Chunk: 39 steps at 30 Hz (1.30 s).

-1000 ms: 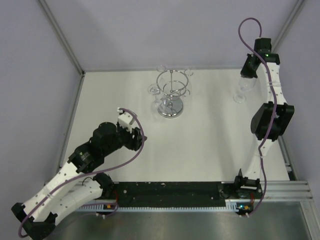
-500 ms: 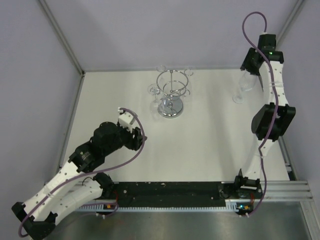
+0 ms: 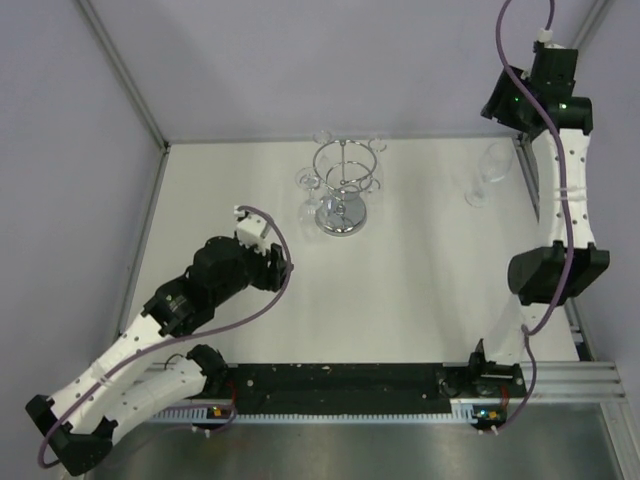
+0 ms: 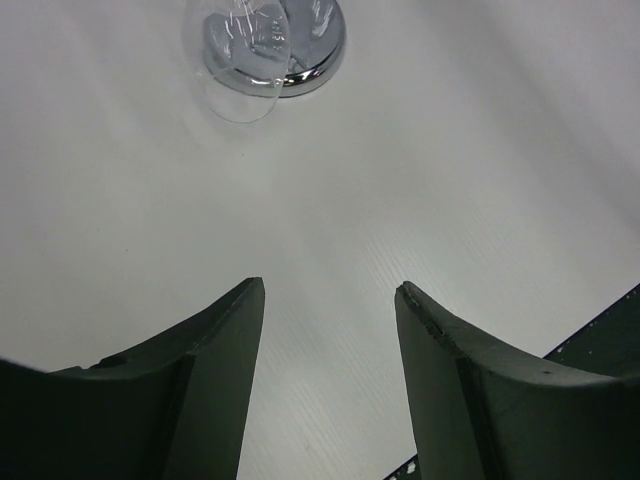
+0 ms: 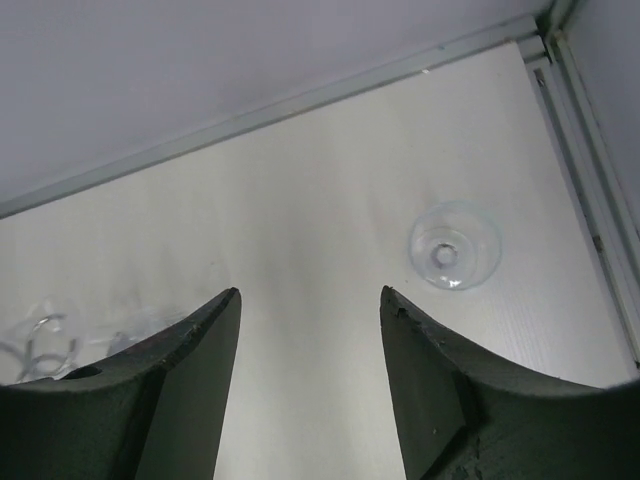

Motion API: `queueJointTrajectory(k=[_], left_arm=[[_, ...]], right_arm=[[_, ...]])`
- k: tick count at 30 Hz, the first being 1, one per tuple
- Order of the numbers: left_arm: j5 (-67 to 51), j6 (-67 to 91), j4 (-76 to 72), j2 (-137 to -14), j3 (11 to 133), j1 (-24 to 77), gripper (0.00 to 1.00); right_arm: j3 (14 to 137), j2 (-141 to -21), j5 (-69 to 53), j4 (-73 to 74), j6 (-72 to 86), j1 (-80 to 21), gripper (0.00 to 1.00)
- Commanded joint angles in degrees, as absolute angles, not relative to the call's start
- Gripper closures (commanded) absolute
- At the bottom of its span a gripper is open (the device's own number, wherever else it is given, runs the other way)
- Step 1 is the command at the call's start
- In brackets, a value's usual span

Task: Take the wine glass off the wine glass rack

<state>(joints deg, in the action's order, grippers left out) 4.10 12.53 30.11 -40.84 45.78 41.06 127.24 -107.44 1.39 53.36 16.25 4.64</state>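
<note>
The chrome wine glass rack point(image 3: 345, 190) stands at the back middle of the table, with a clear glass point(image 3: 310, 195) hanging on its left side. A clear wine glass point(image 3: 486, 173) stands upright on the table at the back right; the right wrist view shows it from above point(image 5: 455, 246). My right gripper point(image 3: 520, 112) is open and empty, raised high above and behind that glass. My left gripper point(image 3: 272, 268) is open and empty, low over the table in front left of the rack. The left wrist view shows the rack's mirrored base point(image 4: 300, 50) and a hanging glass point(image 4: 238, 60) ahead.
The white table point(image 3: 400, 300) is walled by grey panels at the back and both sides. A metal rail point(image 3: 575, 330) runs along the right edge. The black strip point(image 3: 340, 380) with the arm bases lies at the near edge.
My right gripper has let go of the wine glass, which now stands alone on the table, and has risen up and back. My left arm has shifted slightly toward the rack.
</note>
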Motion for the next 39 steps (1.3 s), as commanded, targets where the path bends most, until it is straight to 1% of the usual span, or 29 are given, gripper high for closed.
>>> queueJointTrajectory(k=[1, 2, 5, 7, 10, 11, 13, 17, 21, 23, 25, 28, 31, 39], left_arm=[[5.98, 19.32, 23.65, -42.79, 51.32, 40.87, 0.39], [5.98, 20.90, 22.42, -43.76, 52.29, 40.87, 0.39], [5.72, 23.81, 19.52, -47.97, 56.23, 40.78, 0.39], [4.84, 25.22, 17.76, -52.71, 60.27, 40.26, 0.40], [2.29, 26.54, 15.48, -59.65, 65.99, 38.24, 0.41], [0.28, 27.24, 14.51, -61.68, 67.57, 37.10, 0.41], [-7.96, 29.87, 11.44, -65.46, 68.90, 32.63, 0.40], [-20.02, 37.86, 3.00, -70.21, 67.24, 23.48, 0.40], [-26.18, 41.74, -1.12, -72.86, 66.98, 17.77, 0.40], [-27.42, 42.80, -1.58, -73.30, 67.14, 15.83, 0.41], [-28.29, 42.54, -0.97, -74.00, 67.85, 14.42, 0.41], [-32.68, 42.89, -1.32, -76.37, 68.55, 12.22, 0.41], [-37.60, 45.52, -5.00, -78.57, 66.89, 10.11, 0.42], [-40.51, 47.81, -8.52, -83.14, 66.27, 8.96, 0.44]], right_arm=[[124.04, -95.03, -6.41, 50.11, 17.57, 0.36, 0.42], [120.10, -92.14, -7.55, 47.14, 18.01, -2.61, 0.41], [108.15, -84.49, -10.36, 39.93, 19.16, -6.49, 0.39], [100.77, -80.70, -12.64, 36.40, 22.13, -6.86, 0.38], [93.36, -76.13, -17.82, 31.48, 24.69, -7.12, 0.39], [91.86, -75.24, -19.23, 30.42, 25.05, -7.38, 0.39], [88.70, -72.96, -20.12, 29.45, 25.75, -8.00, 0.39], [83.16, -68.22, -19.87, 27.60, 26.28, -8.00, 0.38], [80.69, -65.40, -18.81, 26.90, 26.10, -8.09, 0.38], [79.81, -64.78, -19.51, 26.20, 26.45, -8.00, 0.38], [79.11, -64.95, -20.12, 25.49, 26.80, -8.00, 0.38], [78.58, -65.21, -20.74, 25.14, 27.07, -8.00, 0.38], [78.92, -65.13, -21.09, 25.14, 27.25, -8.00, 0.38], [79.98, -63.46, -23.73, 24.61, 28.65, -8.17, 0.38]])
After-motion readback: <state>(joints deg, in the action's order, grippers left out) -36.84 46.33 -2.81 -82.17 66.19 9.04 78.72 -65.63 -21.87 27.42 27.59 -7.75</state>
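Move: The wine glass hanging on the rack's near-left hook has its foot about 22 cm ahead of the left hand, 6 cm to the right and some 5 cm higher. From the left hand the rack post is about 27 cm ahead and 14 cm right, and the far-left glass foot about 32 cm ahead and 9 cm right. From the right hand that near-left foot lies about 43 cm left, 10 cm back and slightly lower; the standing glass is level with it, about 4 cm right and 22 cm below. The left hand reaches some 19 cm forward to the near-left hanging glass, rising about 10 cm in the first half and easing down again to end roughly 7 cm up, while the hand rolls some 40 degrees left side down and its still-open fingers finish just short of the glass foot, not closing on it. Meanwhile the empty right hand draws back and left about 16 cm each way, away from the standing glass and towards the rack, rising and dipping before ending a little higher, turned counter-clockwise with its fingers kept open. ##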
